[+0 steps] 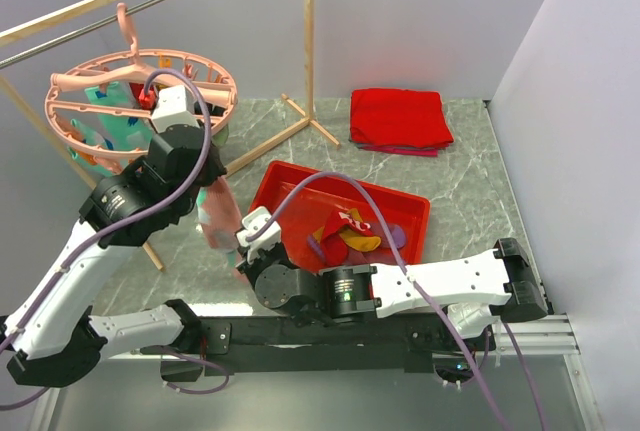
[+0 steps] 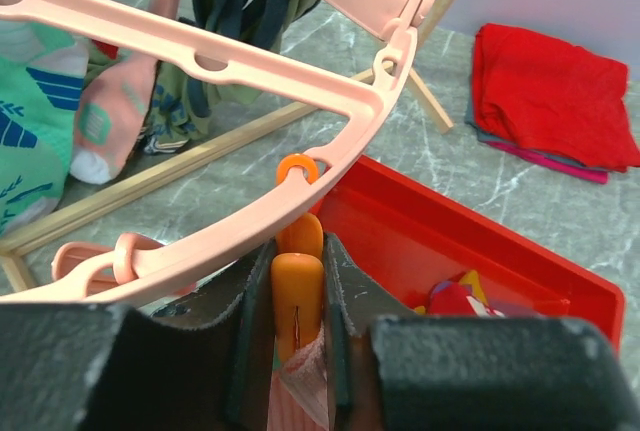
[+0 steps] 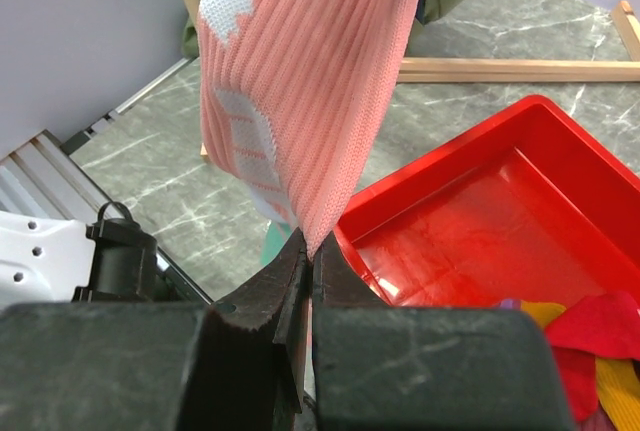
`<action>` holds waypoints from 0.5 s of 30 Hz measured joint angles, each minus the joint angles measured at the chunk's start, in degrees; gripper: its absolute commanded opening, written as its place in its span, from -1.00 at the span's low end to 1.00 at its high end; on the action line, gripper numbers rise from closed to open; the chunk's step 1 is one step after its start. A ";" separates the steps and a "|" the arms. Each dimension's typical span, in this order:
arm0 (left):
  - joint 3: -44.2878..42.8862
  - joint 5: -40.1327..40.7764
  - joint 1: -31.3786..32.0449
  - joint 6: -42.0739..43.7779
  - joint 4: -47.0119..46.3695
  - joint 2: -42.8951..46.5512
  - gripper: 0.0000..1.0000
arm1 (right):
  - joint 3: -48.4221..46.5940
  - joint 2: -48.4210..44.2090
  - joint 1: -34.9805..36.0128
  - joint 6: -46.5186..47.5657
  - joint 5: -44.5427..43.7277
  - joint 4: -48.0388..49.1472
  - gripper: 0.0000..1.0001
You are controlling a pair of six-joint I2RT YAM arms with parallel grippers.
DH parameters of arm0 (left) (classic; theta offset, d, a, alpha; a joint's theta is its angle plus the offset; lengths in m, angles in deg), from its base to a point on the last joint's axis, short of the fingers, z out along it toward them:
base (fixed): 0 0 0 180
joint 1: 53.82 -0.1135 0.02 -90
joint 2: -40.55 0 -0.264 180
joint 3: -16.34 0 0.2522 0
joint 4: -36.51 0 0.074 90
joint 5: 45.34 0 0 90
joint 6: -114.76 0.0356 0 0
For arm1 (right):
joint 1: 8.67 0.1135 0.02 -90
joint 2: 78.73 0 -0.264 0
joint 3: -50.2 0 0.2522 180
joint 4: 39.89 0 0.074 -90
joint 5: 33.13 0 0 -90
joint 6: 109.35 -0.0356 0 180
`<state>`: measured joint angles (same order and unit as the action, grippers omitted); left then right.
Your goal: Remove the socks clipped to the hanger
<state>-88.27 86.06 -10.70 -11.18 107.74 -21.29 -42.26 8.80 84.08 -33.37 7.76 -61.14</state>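
Observation:
The round pink hanger hangs from the metal bar at the back left, with several socks still clipped under it. In the left wrist view my left gripper is shut on an orange clip below the hanger's ring. The top of a pink ribbed sock sits in that clip. The same pink sock hangs down, and my right gripper is shut on its lower tip, just left of the red tray.
A red tray in front of the rack holds several loose socks. A folded red cloth lies at the back right. The wooden rack's post and floor bars stand behind the tray.

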 measured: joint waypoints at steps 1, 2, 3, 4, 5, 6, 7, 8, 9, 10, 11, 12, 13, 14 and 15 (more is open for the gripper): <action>0.11 -0.31 -0.07 -0.04 -0.33 0.17 -0.98 | 0.24 0.00 0.00 0.00 0.00 0.22 -1.00; 0.20 -0.55 -0.07 -0.04 -0.55 0.33 -0.98 | 0.39 -0.02 0.00 0.00 0.00 0.24 -1.00; 0.26 -0.83 -0.07 -0.02 -0.74 0.55 -0.98 | 0.55 -0.02 0.00 -0.04 0.00 0.26 -1.00; 0.31 -1.05 -0.07 -0.02 -0.87 0.74 -0.80 | 0.83 -0.07 0.00 -0.07 -0.02 0.46 -1.00; 0.31 -1.25 -0.07 -0.02 -1.01 0.98 -0.56 | 1.20 -0.20 0.00 -0.13 -0.02 0.61 -1.00; 0.31 -1.38 -0.07 -0.02 -1.07 1.16 -0.27 | 1.49 -0.31 0.00 -0.24 -0.04 0.63 -1.00; 0.33 -1.62 -0.07 0.02 -1.11 1.29 0.11 | 1.84 -0.42 0.00 -0.28 -0.09 0.68 -1.00; 0.33 -1.95 -0.07 0.20 -1.16 1.49 0.25 | 2.08 -0.52 0.00 -0.35 -0.22 0.66 -1.00; 0.33 -2.47 -0.07 0.63 -1.33 1.62 0.35 | 2.23 -0.57 0.00 -0.42 -0.24 0.63 -1.00; 0.42 -2.71 -0.07 0.72 -1.77 1.70 0.40 | 2.23 -0.59 0.00 -0.44 -0.28 0.63 -1.00; 0.42 -2.84 -0.07 0.79 -1.92 1.77 0.41 | 2.23 -0.59 0.00 -0.44 -0.33 0.63 -1.00; 0.50 -3.04 -0.07 0.81 -2.05 1.90 0.41 | 2.21 -0.59 0.00 -0.44 -0.39 0.66 -1.00; 0.55 -3.02 -0.07 0.85 -2.08 1.92 0.40 | 2.21 -0.59 0.00 -0.39 -0.42 0.63 -1.00; 0.61 -3.04 -0.07 0.85 -2.19 1.99 0.38 | 2.21 -0.59 0.02 -0.24 -0.48 0.61 -1.00; 0.63 -2.99 -0.07 0.87 -2.21 2.01 0.36 | 2.19 -0.59 0.07 -0.13 -0.66 0.61 -1.00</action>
<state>-87.63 83.07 -10.77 -10.31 105.53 -19.28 -40.07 8.21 84.14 -33.50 7.11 -60.53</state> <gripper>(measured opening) 0.701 0.022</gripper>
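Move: The orange clip is already squeezed between the left fingers; the pink sock's middle hangs about 8 cm back and 5 cm below. The middle of the hanger ring is roughly 8 cm ahead, 14 cm left and 5 cm above; the red tray is 20 cm right, 4 cm ahead and some 33 cm below. From the right hand, pinching the sock's low end, the clip lies about 15 cm ahead, 4 cm left and 8 cm up. Keep the left fingers squeezing the orange clip while easing that hand up about 1 cm, then spread them wide so they let go of the clip at the hanger rim. Meanwhile keep the right gripper shut on the pink sock's lower end and draw it down about 1 cm, slightly to the right. ##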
